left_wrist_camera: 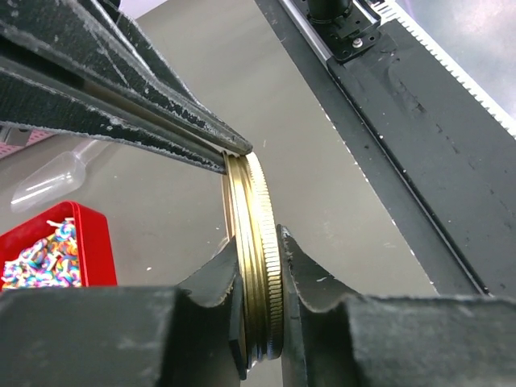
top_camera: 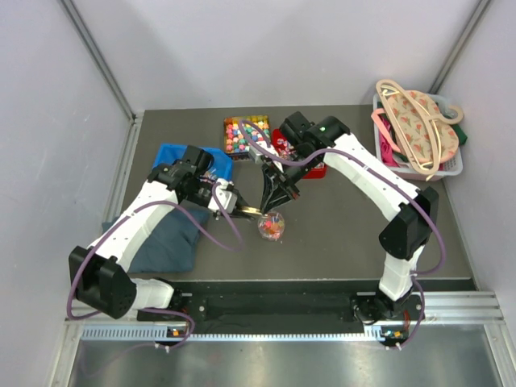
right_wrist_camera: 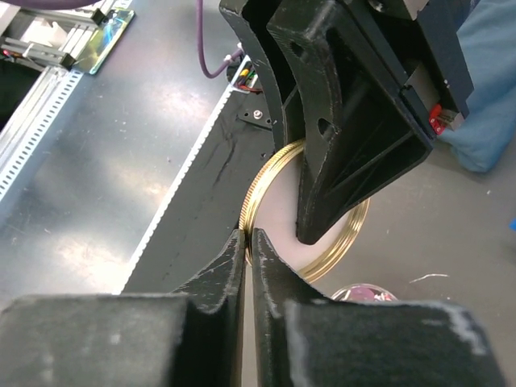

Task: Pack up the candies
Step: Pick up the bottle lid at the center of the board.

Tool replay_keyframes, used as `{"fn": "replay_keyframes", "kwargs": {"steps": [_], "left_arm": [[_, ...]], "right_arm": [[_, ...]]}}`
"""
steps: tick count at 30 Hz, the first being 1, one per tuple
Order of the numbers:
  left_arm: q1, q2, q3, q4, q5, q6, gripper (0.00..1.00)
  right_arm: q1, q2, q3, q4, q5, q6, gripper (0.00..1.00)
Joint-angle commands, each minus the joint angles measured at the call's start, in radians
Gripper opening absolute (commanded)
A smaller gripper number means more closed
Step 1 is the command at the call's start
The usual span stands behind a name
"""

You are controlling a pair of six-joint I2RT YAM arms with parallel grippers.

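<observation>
The candies lie in a tray of multicoloured cubes (top_camera: 247,135) and a red tray (top_camera: 300,155), also seen in the left wrist view (left_wrist_camera: 50,251). More candies fill a small clear jar (top_camera: 272,226) mid-table, whose top shows in the right wrist view (right_wrist_camera: 363,292). Just above the jar hangs a gold-rimmed lid (top_camera: 256,211) with a cream face (right_wrist_camera: 278,211). My left gripper (top_camera: 244,210) is shut flat across the lid (left_wrist_camera: 254,193). My right gripper (top_camera: 270,201) is shut on its rim (right_wrist_camera: 248,235).
A white basket (top_camera: 456,165) with hangers and a patterned bag stands at the back right. A dark blue cushion (top_camera: 169,238) and a bright blue tray (top_camera: 179,153) lie on the left. A clear plastic scoop (left_wrist_camera: 48,181) lies by the red tray. A black rail (top_camera: 274,300) runs along the near edge.
</observation>
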State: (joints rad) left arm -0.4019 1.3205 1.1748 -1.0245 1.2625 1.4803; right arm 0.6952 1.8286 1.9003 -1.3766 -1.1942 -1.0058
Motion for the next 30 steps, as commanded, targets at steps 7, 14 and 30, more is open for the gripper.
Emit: {"fn": "replay_keyframes", "kwargs": {"steps": [7, 14, 30], "left_arm": [[-0.012, -0.006, 0.005, 0.033, -0.002, -0.104, 0.14], [-0.011, -0.009, -0.023, 0.261, -0.073, -0.381, 0.13], [-0.009, 0.2, 0.034, 0.715, -0.112, -1.146, 0.11]], "right_arm": [[-0.085, -0.101, -0.049, -0.001, 0.044, 0.113, 0.34], [-0.106, -0.29, -0.248, 0.331, 0.288, 0.316, 0.66], [-0.028, -0.762, -0.774, 0.861, 0.771, 0.424, 0.99]]}}
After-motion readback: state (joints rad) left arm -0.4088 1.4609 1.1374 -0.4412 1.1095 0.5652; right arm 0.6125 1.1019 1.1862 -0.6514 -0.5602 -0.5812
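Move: Both hands already have the bottle lid: its middle is about 3 cm to the left of the right hand's point and about 2 cm to the right of the left's. The open candy bottle stands some 5 cm right of the left hand, roughly level fore and aft and about 17 cm below. From the left hand, the red tray lies about 22 cm ahead and 13 right, the bead tray 27 ahead and 2 left, both some 20 cm below. Rightward goes the right hand, opening wide to let go of the lid and backing away about 10 cm, then also forward some 4 cm while swinging clockwise. The left hand keeps the lid pinched by its edge, nearly still at first, then carries it about 7 cm forward, also sinking and easing right, turning counter-clockwise and rolling some 25 degrees. ##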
